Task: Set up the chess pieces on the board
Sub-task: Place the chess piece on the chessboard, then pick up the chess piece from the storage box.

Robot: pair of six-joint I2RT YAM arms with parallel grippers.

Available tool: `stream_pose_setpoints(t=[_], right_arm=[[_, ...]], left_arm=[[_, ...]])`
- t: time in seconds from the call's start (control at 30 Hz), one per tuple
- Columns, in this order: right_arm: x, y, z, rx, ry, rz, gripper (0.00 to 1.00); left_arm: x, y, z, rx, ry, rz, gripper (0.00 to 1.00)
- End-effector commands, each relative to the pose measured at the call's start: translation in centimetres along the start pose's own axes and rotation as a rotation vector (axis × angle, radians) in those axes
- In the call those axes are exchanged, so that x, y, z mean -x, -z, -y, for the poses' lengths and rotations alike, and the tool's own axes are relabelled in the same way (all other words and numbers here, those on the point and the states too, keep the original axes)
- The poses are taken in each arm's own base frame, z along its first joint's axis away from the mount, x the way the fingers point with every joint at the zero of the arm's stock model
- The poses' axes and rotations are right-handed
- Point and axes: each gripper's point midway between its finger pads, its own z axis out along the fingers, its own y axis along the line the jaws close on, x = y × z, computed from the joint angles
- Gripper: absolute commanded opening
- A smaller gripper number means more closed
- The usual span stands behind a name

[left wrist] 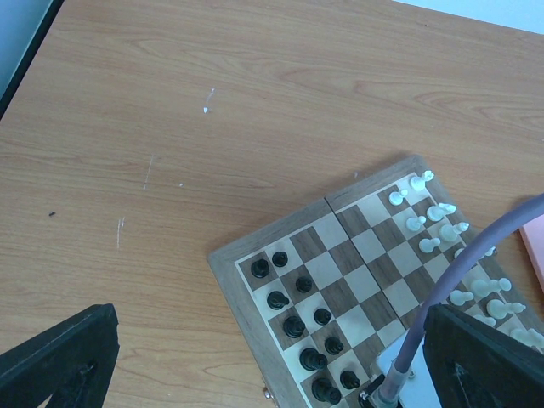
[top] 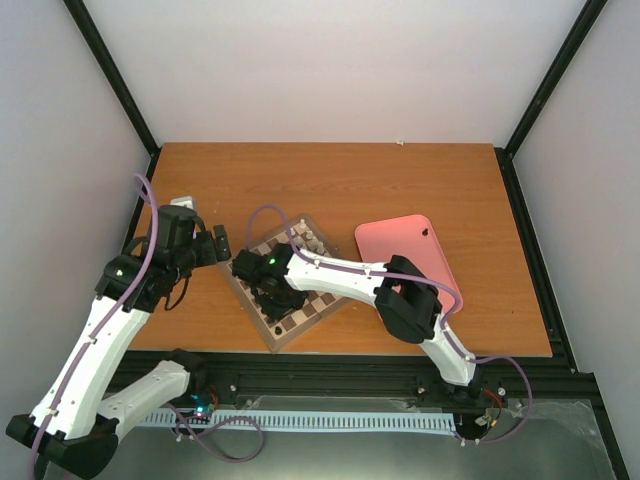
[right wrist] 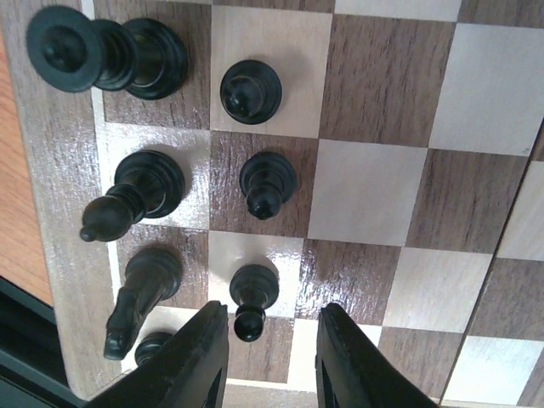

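Observation:
The wooden chessboard (top: 318, 302) lies at the table's near middle. In the left wrist view the board (left wrist: 361, 255) holds black pieces (left wrist: 294, 325) in two rows along its left edge. My right gripper (top: 266, 288) hovers low over that end, open and empty (right wrist: 272, 316). A black pawn (right wrist: 253, 293) stands just beyond its fingertips, nearer the left finger (right wrist: 200, 353). More black pieces stand around it, including a knight (right wrist: 140, 293), a bishop (right wrist: 140, 191) and a tall piece (right wrist: 102, 55). My left gripper (top: 214, 246) is wide open and empty, above bare table left of the board (left wrist: 270, 321).
Small white pieces (left wrist: 442, 217) fill the board's far end (top: 312, 238). A pink tray (top: 405, 250) lies right of the board. The right arm's white link and purple cable (left wrist: 442, 297) cross over the board. Black frame posts stand at the table's corners.

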Motion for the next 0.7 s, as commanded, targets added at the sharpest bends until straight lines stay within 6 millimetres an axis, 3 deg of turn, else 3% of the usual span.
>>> stream_pose_setpoints(t=[0.0, 0.23, 0.37, 0.5, 0.67], right_arm=[[0.6, 3.3, -1.1, 0.055, 0.04, 0.071, 0.32], [1.1, 5.9, -1.8, 0.104, 0.097, 0.123, 0.36], [2.1, 9.9, 0.5, 0.09, 0.033, 0.208, 0.39], [3.4, 13.5, 7.1, 0.036, -0.114, 0.292, 0.47], [2.7, 12.9, 20.2, -0.079, -0.362, 0.253, 0.55]], left_arm=[[0.2, 0.6, 0.1, -0.015, 0.001, 0.011, 1.0], [0.3, 0.4, 0.3, -0.02, 0.006, 0.013, 1.0], [0.5, 0.5, 0.4, -0.021, 0.007, 0.019, 1.0], [0.5, 0.5, 0.4, -0.022, 0.008, 0.02, 1.0], [0.4, 0.2, 0.6, -0.026, 0.007, 0.009, 1.0]])
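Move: For the right hand, the last black piece in the pink tray lies about 34 cm to the right and 21 cm ahead, some 3 cm lower. The just-set black pawn stands right beneath its parted fingertips; the next pawn is 2 cm ahead and 1 cm left, and the black knight about 2 cm left and 1 cm back. From the idle left hand that last piece is roughly 50 cm right, 14 cm ahead, 24 cm below. No new touch: the right fingers, already parted around the pawn, come up clear of it and open wider. The hand climbs slowly at first, then fast, about 14 cm in all, the second half also sweeping some 9 cm forward and 6 cm right over the board, towards the last black piece; its tips swing forward and left by some 15 degrees as the wrist turns slightly clockwise. ##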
